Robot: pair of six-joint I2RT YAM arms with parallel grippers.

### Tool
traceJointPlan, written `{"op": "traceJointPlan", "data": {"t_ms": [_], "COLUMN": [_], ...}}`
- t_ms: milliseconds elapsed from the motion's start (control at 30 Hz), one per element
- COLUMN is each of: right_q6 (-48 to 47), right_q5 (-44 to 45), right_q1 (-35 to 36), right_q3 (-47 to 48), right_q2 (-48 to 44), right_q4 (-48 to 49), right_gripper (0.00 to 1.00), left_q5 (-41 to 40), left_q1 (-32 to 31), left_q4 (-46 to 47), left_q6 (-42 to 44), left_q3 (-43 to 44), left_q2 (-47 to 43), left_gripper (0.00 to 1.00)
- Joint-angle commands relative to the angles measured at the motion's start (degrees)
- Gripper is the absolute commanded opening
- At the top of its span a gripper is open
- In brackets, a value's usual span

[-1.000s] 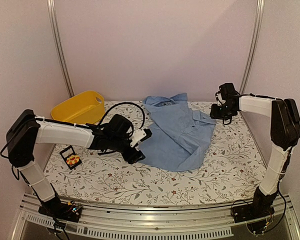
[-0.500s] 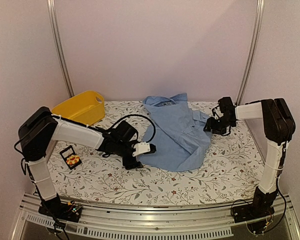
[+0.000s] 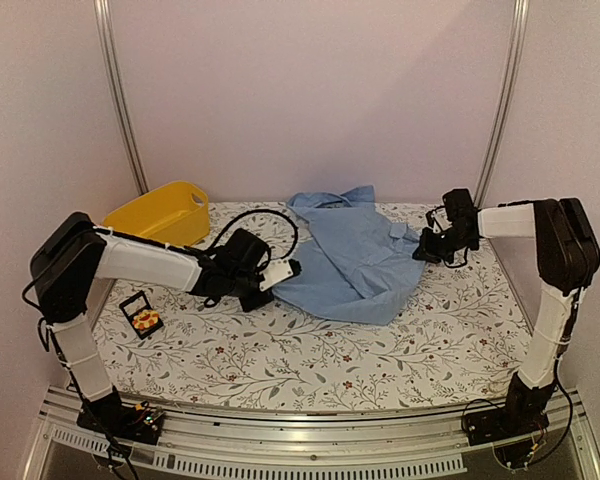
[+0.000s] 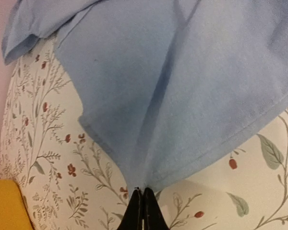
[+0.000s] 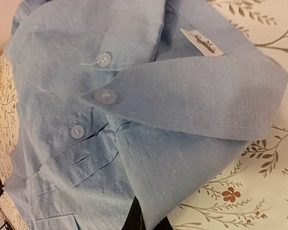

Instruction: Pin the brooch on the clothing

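The clothing, a light blue shirt, lies rumpled in the middle of the table. My left gripper is shut on its left hem; in the left wrist view the black fingertips pinch a gathered point of the shirt. My right gripper is shut on the shirt's right edge near the collar. The right wrist view has cloth draped over the closed jaws, with buttons and the collar in sight. The brooch, orange-yellow, rests in a small black box at the left, away from both grippers.
A yellow plastic basin stands at the back left, and its edge shows in the left wrist view. The floral tablecloth covers the table. The left arm's black cable loops above the shirt's left side.
Both grippers have closed on the shirt. The left one has drawn the near hem back, bunching the cloth. The right one has settled at the shirt's right edge.
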Motion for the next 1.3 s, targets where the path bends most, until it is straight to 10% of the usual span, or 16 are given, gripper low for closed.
{"op": "traceJointPlan", "data": {"t_ms": [0,500,1000,1267], "right_q6": [-3.49,-11.11,-13.65,-14.45], "right_q5": [3.62,5.24,11.27,18.72], "right_q1": [-1.74,5.07,-1.75,-2.16], "right_q3": [6.38,29.27,39.86,33.28], "right_q2": [-15.36,-31.54,8.07,3.99], "right_q4": [-6.31,-36.9,-28.46,-27.27], "right_gripper": [0.0,0.06,0.47,0.62], "left_q5": [-13.46,-11.92,-10.39,-10.41], "left_q1": [3.41,4.56,7.88,9.29], "left_q4": [4.14,12.11,3.07,2.38], "left_q6": [-3.43,-5.67,-20.55,-21.48], "left_q3": [0.04,-1.3,0.51,0.43], "left_q2": [-11.32,-38.08,-21.58,-19.41], "left_gripper": [0.0,0.0,0.0,0.0]}}
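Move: Both hands already pinch the clothing low over the table: its middle lies about 17 cm to the right of the left hand and 8 cm ahead, and about 15 cm to the left of the right hand and roughly level with it, some 4 cm below both. From the left hand, the yellow basket stands about 24 cm left and 20 cm ahead, the black brooch box some 27 cm left and 6 cm back. Both hands whip the clothing straight up together, some 35 cm, fingers swinging outward to point less steeply down, then reverse and come down reaching forward. The left keeps its pinch on the corner and stops about 16 cm above its start and 8 cm farther left; the right opens from the top down, lets go, and ends open some 7 cm higher, 8 cm forward and 6 cm right. ##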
